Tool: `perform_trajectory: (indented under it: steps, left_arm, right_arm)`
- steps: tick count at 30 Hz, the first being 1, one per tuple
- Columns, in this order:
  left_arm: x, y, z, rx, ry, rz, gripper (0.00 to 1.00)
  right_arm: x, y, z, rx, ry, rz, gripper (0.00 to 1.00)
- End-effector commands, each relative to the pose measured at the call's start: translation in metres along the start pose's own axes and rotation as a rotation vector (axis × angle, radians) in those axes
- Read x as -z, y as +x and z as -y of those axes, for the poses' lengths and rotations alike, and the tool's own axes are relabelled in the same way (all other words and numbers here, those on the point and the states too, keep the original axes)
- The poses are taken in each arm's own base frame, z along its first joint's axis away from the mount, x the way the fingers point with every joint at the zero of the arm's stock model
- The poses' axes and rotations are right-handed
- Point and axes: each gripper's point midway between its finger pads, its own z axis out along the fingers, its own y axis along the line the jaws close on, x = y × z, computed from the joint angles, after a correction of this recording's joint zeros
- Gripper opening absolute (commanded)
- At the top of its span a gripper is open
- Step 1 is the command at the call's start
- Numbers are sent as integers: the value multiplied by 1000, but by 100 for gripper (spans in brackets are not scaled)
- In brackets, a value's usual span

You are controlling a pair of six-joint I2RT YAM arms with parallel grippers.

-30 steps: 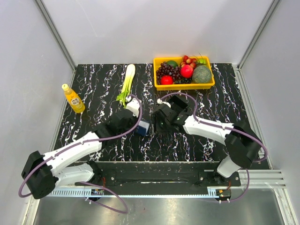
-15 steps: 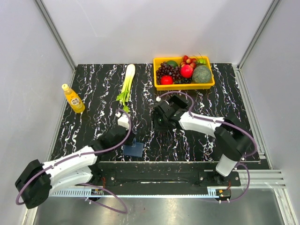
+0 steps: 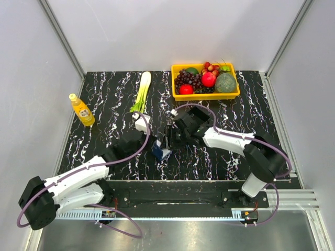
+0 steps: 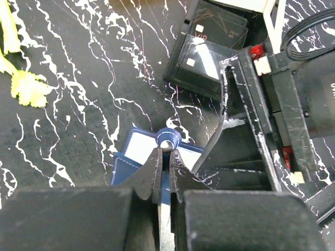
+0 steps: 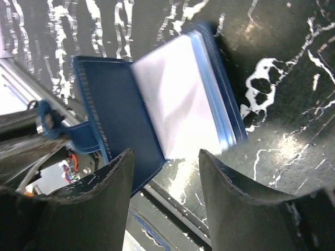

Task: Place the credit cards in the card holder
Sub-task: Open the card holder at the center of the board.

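The navy card holder (image 3: pixel 160 152) hangs open just above the table between the two arms. My left gripper (image 4: pixel 166 152) is shut on its strap tab with the snap button (image 4: pixel 168 138); seen from above, that gripper (image 3: pixel 152 145) is at the holder's left. In the right wrist view the holder's pale blue inside (image 5: pixel 180 102) faces the camera, with the navy flap (image 5: pixel 112 112) beside it. My right gripper (image 5: pixel 165 175) is open just in front of the holder's lower edge, and nothing is between its fingers. Dark credit cards (image 4: pixel 217 29) lie in a black tray (image 4: pixel 175 65).
A yellow basket (image 3: pixel 207 97) of fruit stands at the back right. An orange drink bottle (image 3: pixel 82 110) is at the left, and a leafy green stalk (image 3: pixel 142 90) lies at the back centre. The right arm (image 3: pixel 230 140) covers the tray from above.
My left gripper has carried the card holder up and right, from the near edge back toward the right gripper. The right gripper has shifted slightly toward it.
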Motion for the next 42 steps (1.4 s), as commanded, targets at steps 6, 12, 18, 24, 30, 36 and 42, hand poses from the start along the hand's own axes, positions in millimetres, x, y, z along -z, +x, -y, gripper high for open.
perform_trajectory:
  steps: [6,12,18,24,30,36,42]
  left_arm:
    - [-13,-44,15,-101,37,66,0]
    - [-24,-42,19,-108,56,52,0]
    - [-27,-41,20,-121,69,46,0]
    - [-32,-41,23,-118,92,47,0]
    - [-37,-38,27,-119,110,37,0]
    - [-39,-51,22,-100,100,71,5]
    - [-37,-74,6,16,70,90,84]
  right_arm:
    - [25,-16,-24,98,-94,102,63]
    - [28,-18,-26,75,-102,124,62]
    - [42,-28,-22,77,-75,209,63]
    - [22,-23,-21,95,-87,155,63]
    - [6,-36,-9,209,-25,176,52]
    - [15,-38,-13,268,-45,202,0]
    - [33,-47,-4,304,125,301,0]
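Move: The card holder is partly open, its strap still pinched by the shut left fingers. Its middle lies about 3 cm back, 2 cm right and 6 cm below the left hand; from the half-open right hand, it is about 3 cm left, 2 cm back and 3 cm down. The black card box sits roughly 10 cm ahead and 12 cm to the right of the right hand. The celery's middle lies some 20 cm ahead of the left hand and 7 cm left. Up nearly 4 cm, then down by about as much and slightly forward, the right hand brings its fingers around the raised cover's edge and shuts them, pinching it, its fingertips swinging forward some 15 degrees. The left hand eases forward and right, about 4 cm in all, still holding the strap until late, when it opens and lets go. ##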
